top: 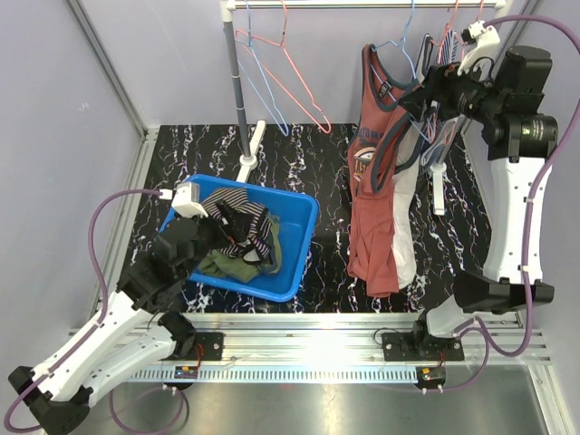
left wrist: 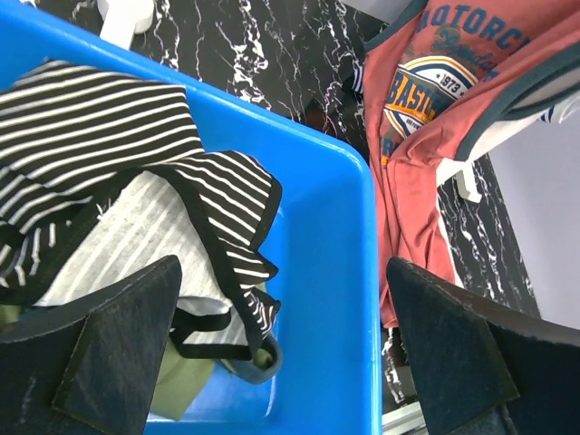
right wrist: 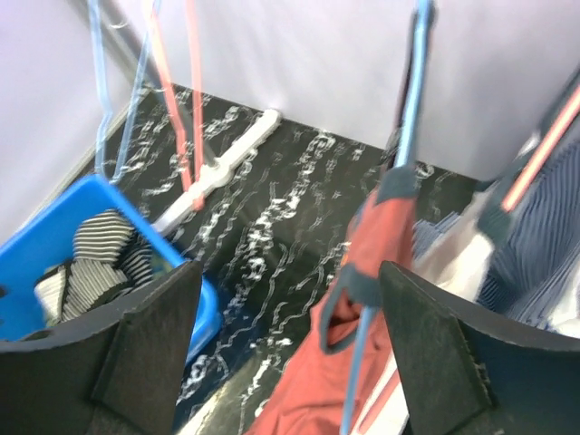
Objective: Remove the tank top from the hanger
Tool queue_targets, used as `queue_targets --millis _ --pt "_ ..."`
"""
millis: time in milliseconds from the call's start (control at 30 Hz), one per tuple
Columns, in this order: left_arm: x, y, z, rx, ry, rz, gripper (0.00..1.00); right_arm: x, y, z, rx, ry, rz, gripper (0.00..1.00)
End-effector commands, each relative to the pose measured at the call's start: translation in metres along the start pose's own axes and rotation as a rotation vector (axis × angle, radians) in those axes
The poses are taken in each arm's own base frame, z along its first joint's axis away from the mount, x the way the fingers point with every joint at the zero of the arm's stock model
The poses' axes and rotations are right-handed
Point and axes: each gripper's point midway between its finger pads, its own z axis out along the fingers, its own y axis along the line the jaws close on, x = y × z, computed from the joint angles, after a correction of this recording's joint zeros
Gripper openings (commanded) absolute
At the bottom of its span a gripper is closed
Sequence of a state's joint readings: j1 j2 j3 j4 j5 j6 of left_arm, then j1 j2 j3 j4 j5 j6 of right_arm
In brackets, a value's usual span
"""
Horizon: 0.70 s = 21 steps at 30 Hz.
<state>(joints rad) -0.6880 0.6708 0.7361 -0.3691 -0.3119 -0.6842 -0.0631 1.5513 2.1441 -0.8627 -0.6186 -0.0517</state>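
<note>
A red tank top [top: 367, 208] with dark trim and a printed chest hangs on a blue hanger [top: 405, 41] from the rail at the back right. My right gripper [top: 419, 98] is up by its shoulder and stands open. In the right wrist view the red tank top's strap [right wrist: 362, 281] and the blue hanger wire [right wrist: 410, 91] lie between the fingers, close to the right finger [right wrist: 453, 362], and neither finger presses on them. My left gripper [top: 216, 216] hangs open over the blue bin [top: 304, 245], nothing in it, above a striped black-and-white top [left wrist: 109, 136].
The blue bin [left wrist: 335, 272] also holds green and grey clothes. Empty red and blue hangers [top: 285, 72] hang by the rack pole [top: 237, 91]. A white garment [top: 408, 245] and a blue striped one [top: 442, 136] hang behind the red tank top [left wrist: 426, 118].
</note>
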Motion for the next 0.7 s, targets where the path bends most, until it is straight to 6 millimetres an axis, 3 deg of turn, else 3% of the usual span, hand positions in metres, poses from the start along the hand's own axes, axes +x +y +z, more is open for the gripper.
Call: queue_targets --millis 0,167,433,667 --pt "-0.008 -0.002 -0.012 0.027 0.0 0.08 0.99 -0.012 -0.016 0.01 0.104 -0.009 -0.011 0.85" --pt "-0.022 -0.002 -0.025 0.033 -0.055 0.076 0.99 -0.005 -0.022 0.034 0.141 0.021 -0.035 0.79" --pt "-0.035 -0.004 -0.036 0.048 -0.098 0.078 0.99 0.001 -0.052 0.047 0.284 0.048 -0.08 0.69" --pt "-0.04 -0.013 -0.04 0.105 -0.125 0.066 0.99 0.007 -0.055 0.054 0.281 0.061 -0.08 0.46"
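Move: The near shoulder of the red tank top on its blue hanger lies about 7 cm ahead of my right hand, level with it sideways and some 4 cm lower. Just beyond it the white top hangs 8 cm ahead, 4 cm right and 8 cm down from my hand, and the blue-striped top roughly 9 cm ahead, 7 cm right and 8 cm down. From my left hand that red shoulder is some 22 cm ahead, 37 cm right and 18 cm higher. I push my open right hand forward about 6.5 cm and then also down some 4 cm onto the near shoulder of the red tank top, swinging it clockwise by some 15 degrees as I slow. The fingers close to about half open around the strap and hanger arm, not yet shut. My left hand, wide open and empty, eases back, left and up a few centimetres over the blue box. ##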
